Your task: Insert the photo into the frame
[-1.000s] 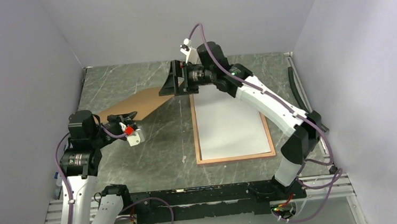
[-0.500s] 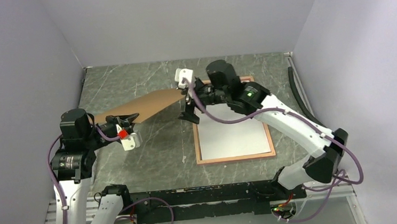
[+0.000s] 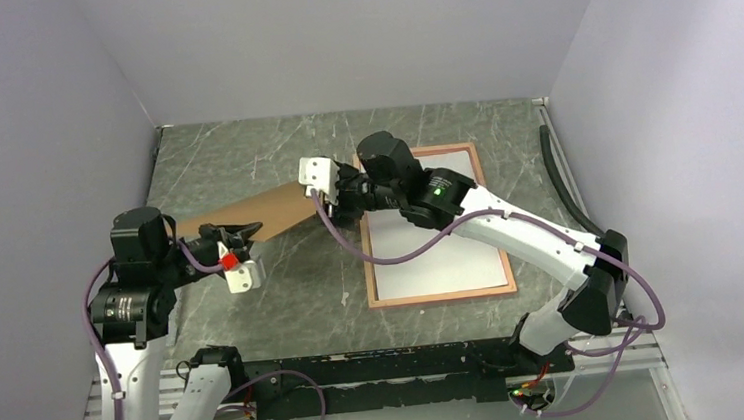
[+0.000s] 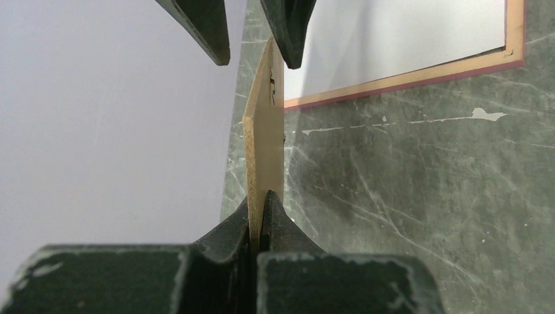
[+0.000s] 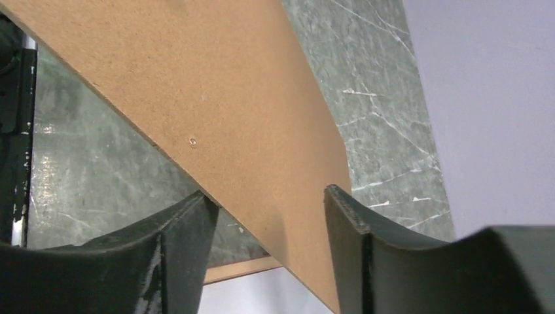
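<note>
The frame (image 3: 442,296) lies back up on the table's right half, and the photo (image 3: 441,250) rests in it with its white back showing. My left gripper (image 3: 240,238) is shut on the near end of a brown backing board (image 3: 248,216), held slanted above the table. In the left wrist view the board (image 4: 265,144) stands edge-on out of my left gripper (image 4: 265,204). My right gripper (image 3: 332,199) is at the board's far end. Its jaws (image 5: 269,194) stand apart on either side of the board (image 5: 216,85), with frame (image 5: 239,268) and photo (image 5: 262,299) below.
Grey walls close in the dark marble table (image 3: 243,150) on three sides. A black cable (image 3: 557,170) runs along the right wall. The arms' black base rail (image 3: 380,365) crosses the near edge. The right arm reaches over the frame's upper left part.
My right arm has swung down and left from above the frame's far end to the board's far end, its jaws narrowing. The left gripper and board shifted slightly nearer.
</note>
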`<action>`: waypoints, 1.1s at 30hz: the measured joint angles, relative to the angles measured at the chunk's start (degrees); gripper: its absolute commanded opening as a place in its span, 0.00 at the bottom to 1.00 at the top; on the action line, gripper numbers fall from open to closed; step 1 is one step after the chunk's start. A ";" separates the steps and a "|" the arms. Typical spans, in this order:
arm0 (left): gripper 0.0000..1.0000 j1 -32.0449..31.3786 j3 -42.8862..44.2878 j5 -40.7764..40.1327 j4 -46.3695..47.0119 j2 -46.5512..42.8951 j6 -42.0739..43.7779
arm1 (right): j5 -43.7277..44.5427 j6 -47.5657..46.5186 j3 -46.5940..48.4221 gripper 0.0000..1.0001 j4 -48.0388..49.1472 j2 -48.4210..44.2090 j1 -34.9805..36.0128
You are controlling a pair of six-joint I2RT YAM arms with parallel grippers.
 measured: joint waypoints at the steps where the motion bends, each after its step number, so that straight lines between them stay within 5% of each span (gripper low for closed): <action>1: 0.03 0.00 0.09 0.00 -0.17 0.00 0.11 | 0.39 -0.37 -0.46 0.57 0.39 0.00 0.26; 11: 0.03 0.02 1.73 0.04 -0.68 0.00 0.04 | 2.86 -2.75 -1.81 0.33 1.55 0.00 3.39; 15: 0.05 0.00 1.75 -0.04 0.15 0.11 -1.25 | 7.48 -3.87 -0.63 0.02 1.84 0.74 5.75; 19: 0.10 0.37 4.55 -1.11 0.92 1.86 -4.96 | 11.02 -6.99 0.59 0.00 1.66 1.46 7.10; 20: 0.18 0.35 5.27 -1.11 1.11 2.45 -5.55 | 11.63 -7.28 0.59 0.00 2.12 1.33 7.17; 25: 0.90 0.28 6.56 -1.75 8.61 3.48 -7.32 | 12.81 -3.32 0.22 0.00 4.70 1.16 7.58; 33: 0.94 0.00 7.50 -4.13 23.65 0.63 -17.14 | 14.99 7.76 3.85 0.00 7.34 3.45 7.04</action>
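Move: The brown backing board, already pinched by the left hand near a corner, has its middle about 7 cm ahead of that hand, 4 cm to the right and some 9 cm below. From the right hand, whose open fingers straddle the board's edge, the middle lies about 3 cm ahead, 8 cm to the left and 8 cm below. The frame with its white sheet is roughly 7 cm ahead of the right hand, 26 cm to the right and 30 cm down. The right hand closes its fingers and pinches the board's edge while easing a couple of centimetres left, then keeps hold and edges left and up, about 3 cm above its start. The left hand keeps its own pinch until the right has closed, then opens wide, lets go and rises about 12 cm, moving slightly forward as its fingertips tilt up some 20 degrees. ##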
